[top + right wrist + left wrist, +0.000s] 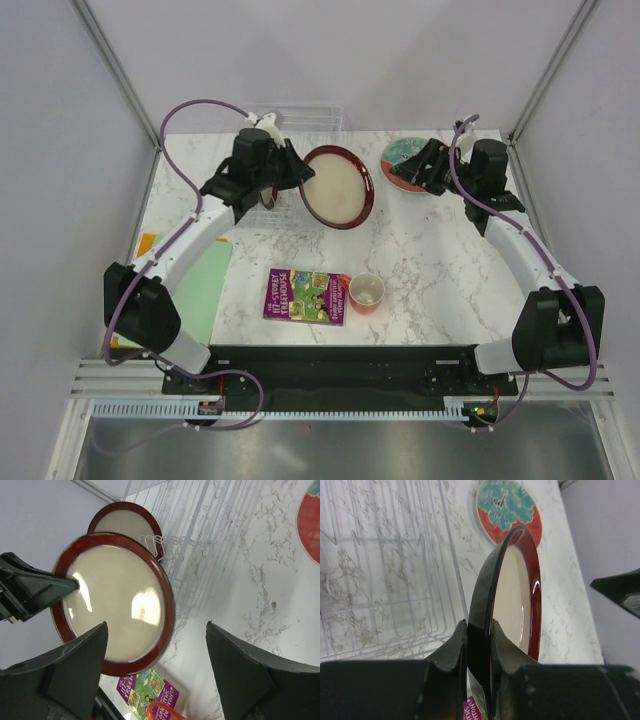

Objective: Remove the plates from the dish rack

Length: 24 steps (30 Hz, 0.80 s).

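Note:
My left gripper (292,176) is shut on the rim of a large cream-centred plate with a dark red rim (337,187), held tilted just right of the clear dish rack (298,118). In the left wrist view the plate (512,595) stands edge-on between my fingers (451,647), with the rack (380,570) to the left. A teal-patterned plate (402,158) lies flat on the table at the back right, and my right gripper (422,166) hovers open and empty over it. The right wrist view shows the held plate (117,605) and a smaller cream-centred plate (127,527) standing in the rack (200,530).
A purple and green book (307,296) and an orange cup (366,293) lie on the marble table (450,260) near the front. A green sheet (200,290) lies at the left edge. Grey walls close in the back and both sides.

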Available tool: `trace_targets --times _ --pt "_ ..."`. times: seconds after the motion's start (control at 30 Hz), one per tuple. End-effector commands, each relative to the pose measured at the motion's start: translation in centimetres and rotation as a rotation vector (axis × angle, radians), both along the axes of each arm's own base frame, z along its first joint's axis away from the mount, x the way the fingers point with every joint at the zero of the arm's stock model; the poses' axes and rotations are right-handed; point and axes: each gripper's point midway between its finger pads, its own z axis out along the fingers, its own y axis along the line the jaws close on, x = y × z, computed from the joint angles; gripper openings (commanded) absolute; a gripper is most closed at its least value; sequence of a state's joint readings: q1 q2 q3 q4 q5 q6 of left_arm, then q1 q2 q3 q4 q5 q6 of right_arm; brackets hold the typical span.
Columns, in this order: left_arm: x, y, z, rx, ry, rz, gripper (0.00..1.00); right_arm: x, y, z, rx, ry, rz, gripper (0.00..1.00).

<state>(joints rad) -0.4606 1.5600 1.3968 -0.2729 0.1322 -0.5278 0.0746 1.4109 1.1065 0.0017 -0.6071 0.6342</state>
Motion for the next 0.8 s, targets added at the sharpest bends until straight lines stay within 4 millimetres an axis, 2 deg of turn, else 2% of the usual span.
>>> trace_targets --times 0.0,0.03,0.23,0.43,0.57,0.6,0.67,0.77 --pt "-0.5 -0.2 11.7 -0.364 -0.259 -0.073 0.02 0.0 0.0 -1.1 -0.008 0.007 0.011 0.86" --pt "-0.7 -0.5 12.1 -0.395 -0.263 -0.097 0.02 -0.1 0.3 -1.2 0.000 0.007 0.026 0.86" --pt "-1.0 -1.9 10.9 -0.480 -0.215 -0.166 0.02 0.0 1.2 -0.9 0.059 -0.003 0.068 0.86" --pt "-1.1 -2.5 10.2 -0.522 -0.190 -0.192 0.02 0.4 2.1 -0.6 0.102 -0.015 0.101 0.86" --pt "-1.0 -2.8 9.8 -0.541 -0.180 -0.203 0.02 0.3 3.4 -0.9 0.142 0.000 0.137 0.84" --pt "-1.1 -3.1 9.7 -0.544 -0.177 -0.209 0.02 0.2 3.7 -0.9 0.148 -0.004 0.152 0.78" --pt "-1.0 -3.3 9.5 -0.543 -0.172 -0.209 0.02 0.1 4.3 -1.1 0.157 0.003 0.170 0.72" --pt "-0.9 -3.5 9.5 -0.541 -0.174 -0.216 0.02 -0.1 4.8 -1.0 0.166 -0.002 0.184 0.47"
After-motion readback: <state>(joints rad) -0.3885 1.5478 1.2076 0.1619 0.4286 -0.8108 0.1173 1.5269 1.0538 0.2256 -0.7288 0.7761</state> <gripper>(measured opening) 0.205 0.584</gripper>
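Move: The left hand holds the brown-rimmed plate by its rim, the plate's middle about 8 cm to its right, 3 cm nearer the base and 4 cm lower. From the open right hand that middle lies roughly 15 cm left, 5 cm back and 5 cm down. The red-and-teal plate is on the table some 6 cm right of the right hand, 4 cm ahead and 20 cm below; the rack's middle is about 4 cm left of the left hand, 5 cm ahead and 15 cm down. Keep the left grip on the plate and offer its free side: roll it some 20 degrees so the right side comes up, lifting about 2 cm, swaying briefly left, then going right towards the right gripper. Sink the open right hand about 2 cm, then slide it nearly 4 cm left until its fingers straddle the plate's right rim, and start closing them. ##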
